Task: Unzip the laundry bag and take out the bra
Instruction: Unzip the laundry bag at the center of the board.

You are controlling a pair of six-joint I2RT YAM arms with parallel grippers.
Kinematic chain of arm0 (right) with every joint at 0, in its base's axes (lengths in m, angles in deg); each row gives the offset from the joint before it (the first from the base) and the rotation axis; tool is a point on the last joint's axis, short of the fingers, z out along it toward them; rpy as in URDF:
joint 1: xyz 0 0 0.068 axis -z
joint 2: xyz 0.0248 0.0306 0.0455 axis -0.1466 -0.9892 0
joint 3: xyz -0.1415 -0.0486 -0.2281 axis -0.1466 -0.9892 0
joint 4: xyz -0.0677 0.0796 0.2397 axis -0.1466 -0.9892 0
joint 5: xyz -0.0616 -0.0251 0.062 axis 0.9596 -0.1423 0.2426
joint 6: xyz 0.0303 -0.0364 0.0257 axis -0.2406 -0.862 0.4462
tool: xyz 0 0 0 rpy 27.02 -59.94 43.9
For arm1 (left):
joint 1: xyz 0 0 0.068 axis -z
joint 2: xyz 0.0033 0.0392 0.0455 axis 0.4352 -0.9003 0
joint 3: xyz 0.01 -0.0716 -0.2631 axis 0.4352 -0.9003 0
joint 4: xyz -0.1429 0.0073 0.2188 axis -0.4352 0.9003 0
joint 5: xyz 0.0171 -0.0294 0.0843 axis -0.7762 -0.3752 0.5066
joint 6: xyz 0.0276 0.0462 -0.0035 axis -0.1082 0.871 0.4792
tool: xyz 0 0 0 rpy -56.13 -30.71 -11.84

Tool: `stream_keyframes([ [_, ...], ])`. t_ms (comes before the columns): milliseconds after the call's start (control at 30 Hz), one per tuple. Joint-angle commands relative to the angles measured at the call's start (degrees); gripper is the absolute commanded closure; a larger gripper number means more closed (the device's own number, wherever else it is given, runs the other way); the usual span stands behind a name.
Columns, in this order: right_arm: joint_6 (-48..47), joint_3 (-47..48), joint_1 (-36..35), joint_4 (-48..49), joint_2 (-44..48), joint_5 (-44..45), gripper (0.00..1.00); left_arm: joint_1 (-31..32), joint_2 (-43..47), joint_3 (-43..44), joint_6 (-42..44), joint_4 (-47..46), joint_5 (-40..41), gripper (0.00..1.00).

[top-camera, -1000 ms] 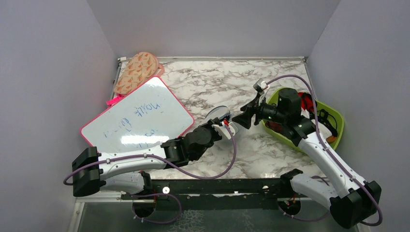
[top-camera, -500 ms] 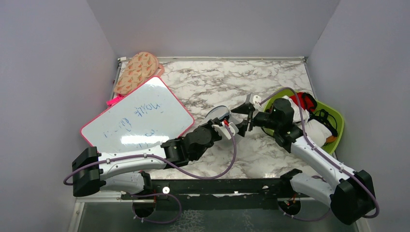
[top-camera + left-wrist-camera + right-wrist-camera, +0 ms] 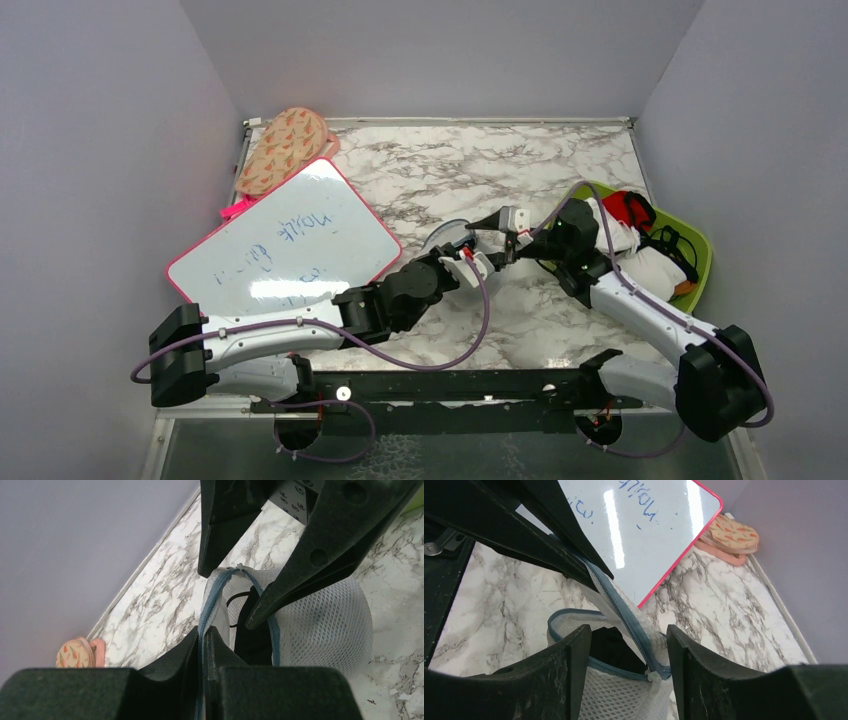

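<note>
The laundry bag [image 3: 450,232] is a white mesh drum at mid-table, its blue-grey zipper undone so the lid flap [image 3: 616,607] stands up. My left gripper [image 3: 470,262] is shut on that flap's zipper edge [image 3: 202,630] and holds it raised. The black bra [image 3: 611,647] lies inside the opening, also visible in the left wrist view [image 3: 250,637]. My right gripper [image 3: 497,240] is open over the bag's mouth; in its own view its jaws [image 3: 627,628] straddle the zipper end and the bra, with one fingertip [image 3: 255,620] dipping into the opening.
A lime-green tray [image 3: 700,255] at the right holds a red cloth [image 3: 632,208] and a white cloth [image 3: 655,265]. A pink-framed whiteboard [image 3: 290,240] lies at the left, with a patterned slipper [image 3: 283,148] behind it. Walls close in on three sides.
My right arm has shifted a little left and turned beside the bag's opening, and its jaws have narrowed a little. The left gripper has kept its hold on the flap.
</note>
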Motion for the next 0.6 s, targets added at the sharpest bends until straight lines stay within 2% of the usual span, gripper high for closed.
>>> stream_keyframes([
  [0,-4.6,2.0,-2.1,4.6,-1.9,-4.7,0.48,0.4,0.4,2.9,-1.0,0.2,-1.2,1.0],
  [67,-6.0,3.7,-3.0,2.6,-3.5,-3.8,0.51,0.3,0.1,3.2,-1.2,0.6,-1.3,1.0],
  [167,-6.5,5.2,-3.9,1.3,-5.2,-2.5,0.51,0.4,-0.1,3.5,-1.4,1.2,-1.6,1.0],
  [233,-4.3,4.0,-4.0,4.2,-5.2,-0.8,0.51,0.3,0.0,3.6,-1.5,1.1,-1.5,1.0],
  [300,0.2,2.0,-4.0,9.3,-4.7,1.7,0.59,0.4,0.0,3.7,-1.8,1.1,-1.4,0.97],
  [367,4.7,-0.9,-4.0,13.6,-3.8,4.0,0.67,0.3,0.1,3.6,-2.3,1.0,-0.7,0.87],
  [467,11.6,-6.1,-4.0,21.3,-1.3,10.2,0.81,0.4,0.5,3.5,-2.7,0.4,1.3,0.65],
  [567,18.1,-10.2,-4.0,29.9,0.0,14.3,0.92,0.3,1.1,3.0,-3.2,-0.2,1.9,0.51],
])
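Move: The bag's lid edge, with its blue zip tape, is already pinched in the left hand's shut fingers. From the right hand's open fingers, the stretch of edge they will close on is about 2 cm to the left, at the same height and neither ahead nor back. The laundry bag's body is about 3 cm to the right of the right hand, 1 cm back and 10 cm down, with the black bra inside about 2 cm to the right, straight below by some 9 cm. The whiteboard's middle is roughly 34 cm to the left and 2 cm farther out, some 17 cm down. With its wrist nearly steady, the right hand slides about 2.5 cm to the left along the lid's zip edge, its fingers straddling the tape, then closes on the edge while dropping about 2 cm and easing back a centimetre to the right, so that it ends pinching the tape. The left hand stays in place, holding the same edge until the right fingers are closing, and then opens to a bit under half to hand the lid over. ##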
